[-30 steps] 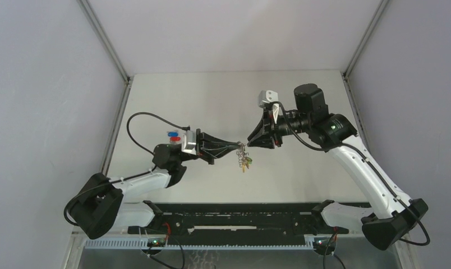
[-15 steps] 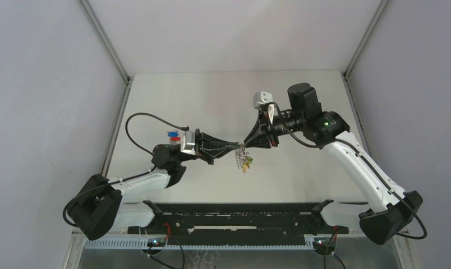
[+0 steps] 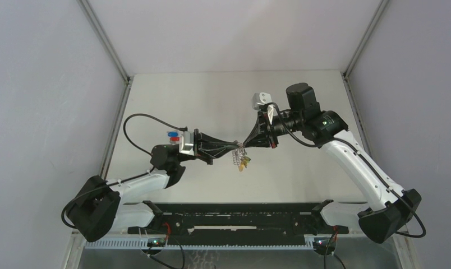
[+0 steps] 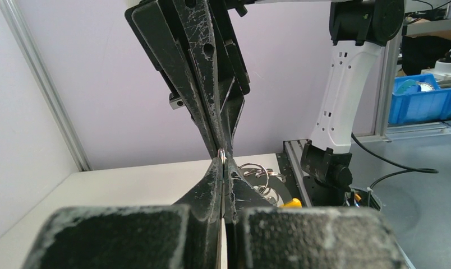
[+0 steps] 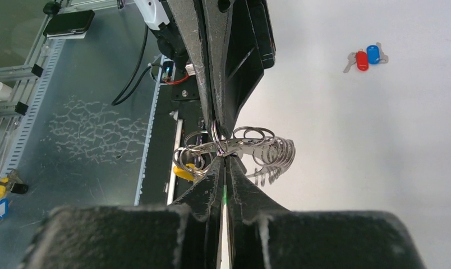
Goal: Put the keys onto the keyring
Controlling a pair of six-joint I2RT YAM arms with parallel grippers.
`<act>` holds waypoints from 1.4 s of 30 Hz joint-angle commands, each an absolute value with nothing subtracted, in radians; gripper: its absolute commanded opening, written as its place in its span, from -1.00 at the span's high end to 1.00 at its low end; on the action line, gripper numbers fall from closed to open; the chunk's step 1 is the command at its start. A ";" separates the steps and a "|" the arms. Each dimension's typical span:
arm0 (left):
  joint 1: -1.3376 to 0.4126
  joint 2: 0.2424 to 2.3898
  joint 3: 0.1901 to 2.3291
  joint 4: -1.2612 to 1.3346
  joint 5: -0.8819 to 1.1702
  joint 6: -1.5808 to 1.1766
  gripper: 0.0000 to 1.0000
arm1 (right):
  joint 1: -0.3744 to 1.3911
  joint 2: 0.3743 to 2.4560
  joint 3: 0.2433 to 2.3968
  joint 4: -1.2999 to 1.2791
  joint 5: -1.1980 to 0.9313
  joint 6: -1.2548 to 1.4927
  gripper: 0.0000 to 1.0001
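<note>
The keyring [image 3: 243,159], silver chain and rings with a yellow strip, hangs in the air over the table's middle. My left gripper [image 3: 238,145] is shut, with one small ring [image 4: 221,154] pinched at its tips. My right gripper [image 3: 247,142] meets it tip to tip from the other side and is shut on the cluster of rings [image 5: 241,147]. The yellow strip [image 5: 183,172] dangles below the rings. In the left wrist view more rings [image 4: 258,174] show just right of my left gripper [image 4: 222,161]. The keys on the table are visible in the right wrist view.
A pair of blue- and red-headed keys [image 5: 367,57] lies on the white table [image 3: 223,101], just behind the left wrist [image 3: 173,135]. The black rail [image 3: 234,216] with both arm bases runs along the near edge. Grey walls enclose the table.
My right gripper has shifted slightly left toward the left gripper's tips and closed on the rings. The left gripper has kept its hold and barely moved.
</note>
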State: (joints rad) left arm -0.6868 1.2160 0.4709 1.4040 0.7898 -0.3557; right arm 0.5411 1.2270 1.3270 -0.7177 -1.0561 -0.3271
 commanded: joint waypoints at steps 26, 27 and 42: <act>-0.701 1.209 0.514 1.462 0.795 -0.339 1.00 | 0.572 1.248 1.374 -0.784 -0.899 -0.325 0.84; -0.701 1.215 0.513 1.462 0.791 -0.339 1.00 | 0.573 1.238 1.371 -0.788 -0.874 -0.328 0.81; -0.671 1.249 0.487 1.412 0.720 -0.348 0.99 | 0.578 0.968 1.171 -0.522 -0.585 -0.214 -0.63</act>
State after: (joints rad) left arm -0.6865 1.2690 0.4744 1.4036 0.7727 -0.3565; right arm 0.5728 1.0222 1.2354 -0.6712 -0.6266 -0.2653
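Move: The right fingers are shut on the black key. The keyring's small ring, pinched in the left fingertips, is about 2 cm to their left and 1 cm farther out and higher. The yellow key hangs some 6 cm below the right hand, about 1 cm back and level sideways. From the left hand, the black key is about 2 cm right, 1 cm back and 1 cm lower. The right hand sinks about 3 cm, opens off the black key and backs 4 cm right; left keeps the ring. ##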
